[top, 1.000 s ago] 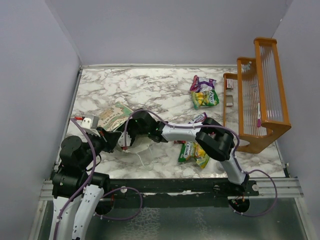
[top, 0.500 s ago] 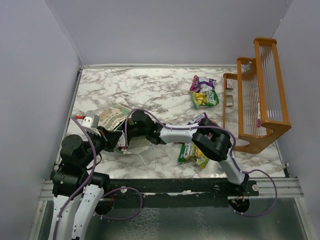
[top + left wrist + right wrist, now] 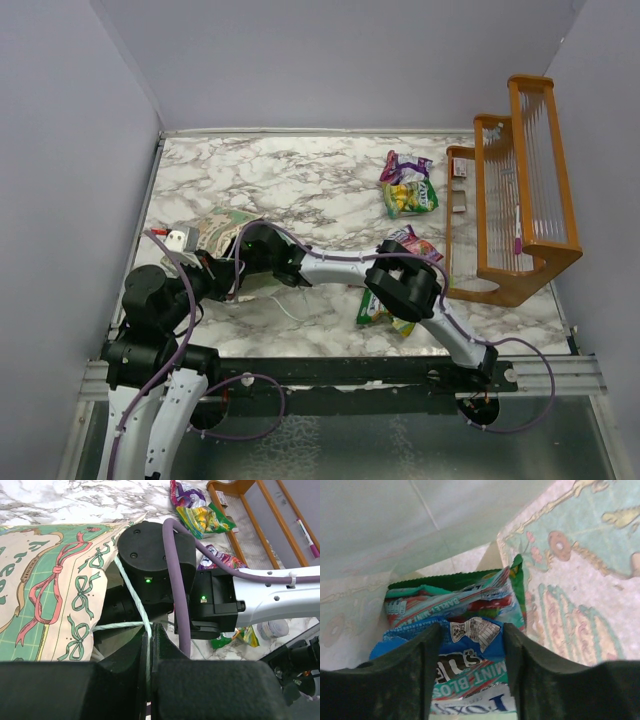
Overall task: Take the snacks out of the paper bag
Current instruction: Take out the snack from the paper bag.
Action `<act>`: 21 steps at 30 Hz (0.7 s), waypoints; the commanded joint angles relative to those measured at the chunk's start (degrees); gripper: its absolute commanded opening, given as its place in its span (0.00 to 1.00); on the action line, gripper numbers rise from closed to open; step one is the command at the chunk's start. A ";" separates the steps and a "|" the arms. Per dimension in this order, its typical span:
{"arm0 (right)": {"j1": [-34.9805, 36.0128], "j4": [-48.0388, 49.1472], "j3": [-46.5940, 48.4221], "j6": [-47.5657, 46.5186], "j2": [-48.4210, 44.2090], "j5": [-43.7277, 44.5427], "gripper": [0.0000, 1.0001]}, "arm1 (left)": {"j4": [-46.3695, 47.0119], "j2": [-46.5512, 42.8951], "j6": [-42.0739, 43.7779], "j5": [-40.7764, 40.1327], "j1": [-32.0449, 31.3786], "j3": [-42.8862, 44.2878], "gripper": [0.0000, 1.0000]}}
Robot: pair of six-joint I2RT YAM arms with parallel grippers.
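Observation:
The mint-green paper bag (image 3: 220, 228) lies on its side at the left of the marble table, mouth toward the arms. My left gripper (image 3: 149, 632) is shut on its thin string handle (image 3: 131, 595), holding the mouth up. The right gripper (image 3: 470, 635) is inside the bag (image 3: 580, 580), out of sight in the top view; only its wrist (image 3: 262, 250) shows there. Its fingers press both sides of a blue snack packet (image 3: 470, 652). A teal and red packet (image 3: 450, 597) lies just behind. Other snacks (image 3: 408, 190) (image 3: 385, 308) lie out on the table.
A wooden rack (image 3: 520, 190) stands along the right edge. A pink packet (image 3: 415, 243) lies beside the right forearm. A small white round cap (image 3: 272, 628) rests by the green packet. Grey walls close in the left, back and right.
The right arm has pushed left, deeper into the bag, and its jaws have narrowed onto the blue packet. The left gripper has kept its hold on the string.

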 commanded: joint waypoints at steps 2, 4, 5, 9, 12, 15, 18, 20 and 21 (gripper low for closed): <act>-0.78 0.94 0.20 5.73 3.28 0.54 0.42 | 1.55 -0.33 -0.09 2.15 -0.17 0.28 0.00; -1.01 1.22 0.51 6.95 3.28 0.34 0.32 | 1.55 -0.25 -0.08 2.08 -0.13 0.31 0.00; -1.00 1.40 0.82 7.70 3.27 0.56 0.28 | 1.59 -0.24 -0.05 2.05 -0.17 0.31 0.00; -1.06 3.15 1.62 12.17 2.27 2.52 0.10 | 1.51 -0.29 -0.07 1.81 -0.17 0.31 0.00; -1.04 6.21 -0.21 15.72 0.09 5.88 0.02 | 1.35 -0.28 -0.09 1.46 -0.17 0.40 0.00; -1.03 10.18 -5.20 18.49 -3.87 9.29 0.01 | 1.22 -0.42 -0.03 1.31 -0.17 0.42 0.00; -1.00 13.32 -11.76 20.11 -8.77 12.12 0.01 | 1.11 -0.41 -0.06 0.94 -0.17 0.39 0.00; -1.02 14.62 -16.32 20.82 -12.07 13.25 0.01 | 1.08 -0.34 -0.12 0.70 -0.17 0.39 0.00; -1.01 15.46 -18.77 21.38 -13.82 13.42 0.01 | 1.06 -0.34 -0.16 0.57 -0.10 0.44 0.00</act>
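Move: Inside the tilted paper bag the right fingers straddle the blue snack, whose middle lies about 1 cm back, 1 cm left and 1 cm below them. The green mint snack is behind it, roughly 6 cm left of the hand, 1 cm forward and 2 cm lower. The bag's held handle is some 8 cm back of the right hand, 10 cm right and 16 cm higher. From the left hand the blue snack lies about 7 cm ahead, 9 cm left and 17 cm below. Shutting on the blue snack, the right fingers go from half open to almost closed while the hand sinks about 1 cm. They pinch its crumpled upper part, then the hand draws right, away from the green mint snack and towards the bag's mouth, some 3.5 cm with the pull picking up speed; its wrist swings about 10 degrees clockwise and rolls its forward side down. The left hand stays put, still gripping the handle. ##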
